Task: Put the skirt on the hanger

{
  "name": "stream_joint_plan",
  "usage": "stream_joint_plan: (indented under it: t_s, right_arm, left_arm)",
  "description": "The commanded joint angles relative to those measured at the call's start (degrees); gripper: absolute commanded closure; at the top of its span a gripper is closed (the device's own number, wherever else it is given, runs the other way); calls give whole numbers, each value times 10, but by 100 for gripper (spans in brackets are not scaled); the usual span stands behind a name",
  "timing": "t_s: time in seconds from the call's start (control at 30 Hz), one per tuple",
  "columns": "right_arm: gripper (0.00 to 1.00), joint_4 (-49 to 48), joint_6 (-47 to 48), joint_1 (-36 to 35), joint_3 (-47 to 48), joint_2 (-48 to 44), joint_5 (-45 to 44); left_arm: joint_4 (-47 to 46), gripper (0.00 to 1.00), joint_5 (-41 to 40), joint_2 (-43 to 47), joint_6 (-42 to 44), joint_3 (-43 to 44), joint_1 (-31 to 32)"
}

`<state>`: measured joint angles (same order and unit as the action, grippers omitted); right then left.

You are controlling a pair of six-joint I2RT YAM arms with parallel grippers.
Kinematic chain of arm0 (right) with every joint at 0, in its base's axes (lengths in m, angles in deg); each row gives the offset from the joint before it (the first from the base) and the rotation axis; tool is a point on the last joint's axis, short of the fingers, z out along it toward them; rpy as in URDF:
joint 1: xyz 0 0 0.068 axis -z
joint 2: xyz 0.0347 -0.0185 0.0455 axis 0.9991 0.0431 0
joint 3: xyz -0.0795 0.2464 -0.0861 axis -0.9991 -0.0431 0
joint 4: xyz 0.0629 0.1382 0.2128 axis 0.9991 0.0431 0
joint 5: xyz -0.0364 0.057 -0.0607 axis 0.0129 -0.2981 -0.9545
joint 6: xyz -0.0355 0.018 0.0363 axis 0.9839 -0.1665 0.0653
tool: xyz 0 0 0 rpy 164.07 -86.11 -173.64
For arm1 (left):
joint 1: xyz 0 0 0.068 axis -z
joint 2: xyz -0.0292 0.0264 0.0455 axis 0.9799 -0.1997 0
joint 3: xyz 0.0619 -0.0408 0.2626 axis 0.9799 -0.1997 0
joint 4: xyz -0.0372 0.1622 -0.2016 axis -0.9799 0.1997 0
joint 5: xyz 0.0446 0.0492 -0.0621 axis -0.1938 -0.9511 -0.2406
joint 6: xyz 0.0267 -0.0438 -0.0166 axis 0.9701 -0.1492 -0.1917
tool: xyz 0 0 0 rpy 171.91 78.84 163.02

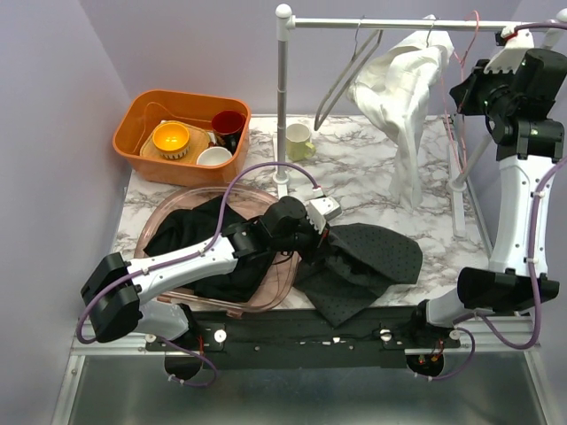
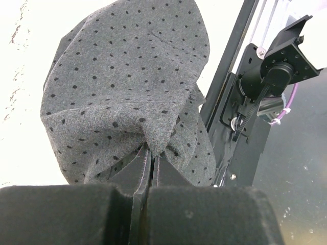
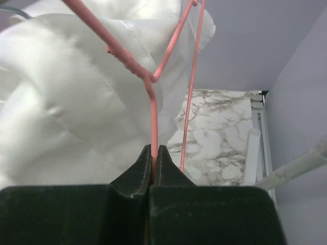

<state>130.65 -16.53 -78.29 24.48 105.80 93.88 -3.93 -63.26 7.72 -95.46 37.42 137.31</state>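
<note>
The skirt [image 1: 376, 258] is grey fabric with small black dots, lying bunched on the marble table at the front centre. My left gripper [image 1: 324, 232] is shut on a fold of it; in the left wrist view the cloth [image 2: 127, 76] puckers up from the closed fingertips [image 2: 152, 153]. High at the right end of the rail, my right gripper [image 1: 462, 88] is shut on the pink wire hanger [image 1: 458, 119]. In the right wrist view the pink hanger [image 3: 153, 117] rises straight from my closed gripper [image 3: 155, 149], beside a white garment [image 3: 76, 112].
A white garment [image 1: 399, 97] and a bare grey hanger [image 1: 341, 80] hang from the rail [image 1: 372, 23] on its white post [image 1: 283, 106]. An orange bin [image 1: 133, 133] of dishes stands back left, with a mug [image 1: 299, 142] nearby. A pink tub [image 1: 155, 232] holds dark clothes.
</note>
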Motion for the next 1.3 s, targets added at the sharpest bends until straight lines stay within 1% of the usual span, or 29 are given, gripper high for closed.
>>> stream_joint_plan:
  t_s: [0.0, 0.13, 0.23, 0.27, 0.33, 0.37, 0.43, 0.47, 0.5, 0.57, 0.6, 0.67, 0.77, 0.83, 0.87, 0.97, 1.13, 1.2, 1.27]
  right_arm:
    - [99, -50, 21, 3, -16, -76, -16]
    - [99, -58, 31, 8, -64, -135, -15]
    - [99, -43, 45, 10, -108, -171, -18]
    - [99, -43, 56, 10, -140, -205, -24]
    - [99, -37, 67, 11, -170, -245, -30]
    - [99, -28, 75, 11, -189, -286, -35]
    - [100, -12, 94, 11, -226, -332, -40]
    - [99, 6, 107, 11, -238, -354, -46]
    - [99, 16, 112, 11, -261, -404, -46]
    - [99, 47, 123, 11, -280, -453, -50]
    - [99, 60, 133, 11, -288, -494, -49]
    - [99, 96, 141, 11, -306, -534, -44]
    - [99, 151, 165, 18, -324, -596, 3]
    - [100, 177, 199, 25, -345, -633, 68]
    - [99, 186, 210, 25, -359, -643, 88]
    - [99, 222, 242, 25, -360, -664, 154]
    - [99, 273, 273, 24, -315, -659, 279]
    - [99, 299, 285, 24, -313, -655, 318]
    - [99, 326, 300, 23, -331, -651, 354]
  left_arm:
    - [-8, 100, 18, 17, -8, 10, -3]
    - [-4, 100, 18, 18, -9, 15, -3]
    - [5, 100, 16, 17, -8, 20, -5]
    - [7, 100, 16, 18, -7, 23, -6]
    - [15, 100, 13, 18, -7, 25, -7]
    - [19, 100, 12, 20, -6, 27, -7]
    - [29, 100, 6, 19, -7, 31, -11]
    - [32, 100, 4, 17, -7, 34, -12]
    - [36, 100, 4, 17, -7, 35, -13]
    - [43, 100, 2, 15, -12, 38, -16]
    - [46, 100, 1, 14, -14, 38, -18]
    - [53, 100, 0, 11, -21, 40, -20]
    - [71, 100, -13, 5, -27, 46, -25]
    - [82, 100, -27, 4, -38, 47, -29]
    - [85, 100, -36, 2, -42, 45, -32]
    - [85, 100, -38, -7, -60, 46, -55]
    - [77, 100, -17, -44, -83, 70, -92]
    - [67, 100, -9, -62, -92, 82, -99]
    - [60, 100, -1, -75, -96, 87, -105]
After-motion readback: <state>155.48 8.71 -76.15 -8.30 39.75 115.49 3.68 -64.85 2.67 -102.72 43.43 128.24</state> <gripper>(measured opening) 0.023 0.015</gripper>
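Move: The dark skirt that the right hand's pink hanger is meant for lies with its middle about 31 cm back, 20 cm left and 35 cm below that hand. The hanging white skirt is roughly 12 cm left, level fore and aft and 8 cm lower; the grey hanger about 25 cm left, 2 cm ahead and 8 cm lower. From the left hand, pinching the dark skirt's edge, its middle is 10 cm right, 5 cm back, 10 cm below; the clothes basket sits 27 cm left, straight across, 12 cm lower. Up some 5 cm first, then fast straight back, the right hand lifts the already gripped pink hanger off the rail and pulls it out about 35 cm towards the dark skirt; late on it sinks and swings left, turning counter-clockwise with its left side dipping. The left hand keeps its pinch on the skirt's edge and near the end draws it about 6 cm forward and slightly left. ##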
